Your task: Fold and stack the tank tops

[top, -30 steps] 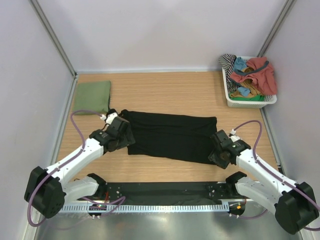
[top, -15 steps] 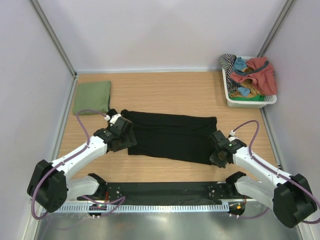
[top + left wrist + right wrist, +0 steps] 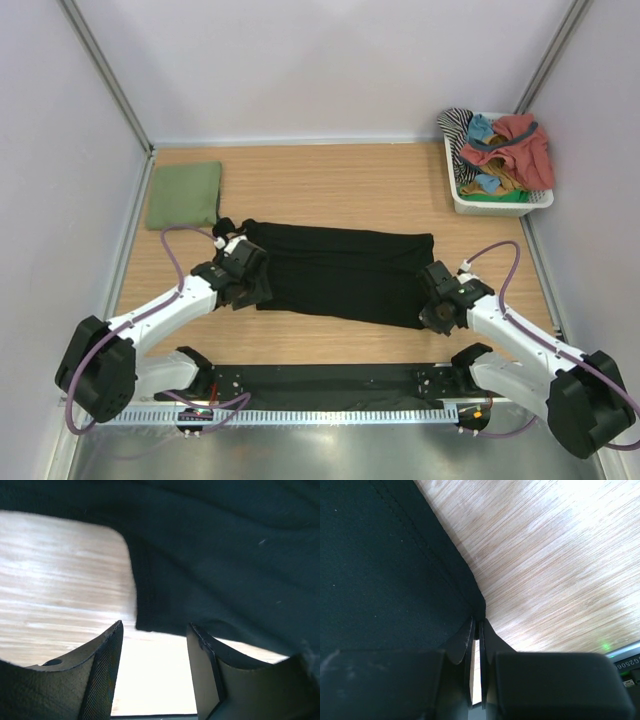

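Note:
The black tank top lies spread flat across the middle of the table. The olive green tank top sits folded at the back left. My left gripper is low at the black top's near-left corner. In the left wrist view it is open, with the cloth's edge just ahead of the fingertips and only bare table between them. My right gripper is at the near-right corner. In the right wrist view it is shut on the corner of the black cloth.
A white basket at the back right holds red, teal and striped garments. Side walls stand close on both sides. Bare wooden table lies behind the black top, and a metal rail runs along the near edge.
The right gripper's jaws have closed onto the black top's near-right corner. The left gripper's jaws have narrowed and it has edged toward the near-left corner.

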`<action>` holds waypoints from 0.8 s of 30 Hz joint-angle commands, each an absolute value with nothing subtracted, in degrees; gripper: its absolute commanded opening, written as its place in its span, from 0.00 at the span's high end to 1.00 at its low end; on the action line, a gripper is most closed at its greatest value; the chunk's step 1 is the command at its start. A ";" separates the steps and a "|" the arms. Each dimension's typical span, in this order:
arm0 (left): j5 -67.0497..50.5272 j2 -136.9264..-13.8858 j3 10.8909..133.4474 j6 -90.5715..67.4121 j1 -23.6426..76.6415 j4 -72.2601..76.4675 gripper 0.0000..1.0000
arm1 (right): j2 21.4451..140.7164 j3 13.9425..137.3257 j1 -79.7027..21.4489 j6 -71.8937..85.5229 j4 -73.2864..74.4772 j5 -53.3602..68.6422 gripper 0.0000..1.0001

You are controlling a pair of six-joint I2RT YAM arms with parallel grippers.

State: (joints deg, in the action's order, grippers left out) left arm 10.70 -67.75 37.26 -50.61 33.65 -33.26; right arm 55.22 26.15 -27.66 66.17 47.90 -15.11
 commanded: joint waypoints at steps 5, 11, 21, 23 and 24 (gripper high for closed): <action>10.02 -69.16 36.21 -51.76 33.93 -33.75 0.46 | 54.14 27.25 -27.95 66.71 47.72 -16.79 0.91; 9.06 -72.24 35.77 -51.77 34.01 -31.03 0.52 | 54.05 27.16 -27.95 66.45 47.72 -16.52 0.91; 8.09 -77.69 34.10 -51.94 34.01 -26.46 0.89 | 53.00 27.33 -27.95 66.88 48.34 -16.44 0.91; 7.74 -77.17 34.19 -51.16 34.28 -26.45 1.00 | 52.82 27.68 -27.95 66.80 48.86 -16.52 0.91; 7.82 -76.30 34.10 -50.89 34.80 -26.54 1.00 | 52.82 27.86 -27.86 66.71 49.04 -16.96 0.91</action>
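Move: The left hand, half open, hangs almost directly over the near-left corner of the black tank top, which lies about 3 cm below. The tank top's middle is some 7 cm ahead and 19 cm right of this hand, its bunched far-left end roughly 18 cm ahead and 8 cm left. The folded green tank top lies around 26 cm ahead and 20 cm left. From the right hand, the near-left corner is about 36 cm left and 4 cm ahead. The left fingers shut on the near-left corner of the black tank top and pinch its edge, after the hand sinks about 3 cm onto it. The hand first draws back some 1 cm with a slight forward tip of the gripper, then eases forward and a touch right as the fingers close. The right hand stays put, still pinching the near-right corner. ##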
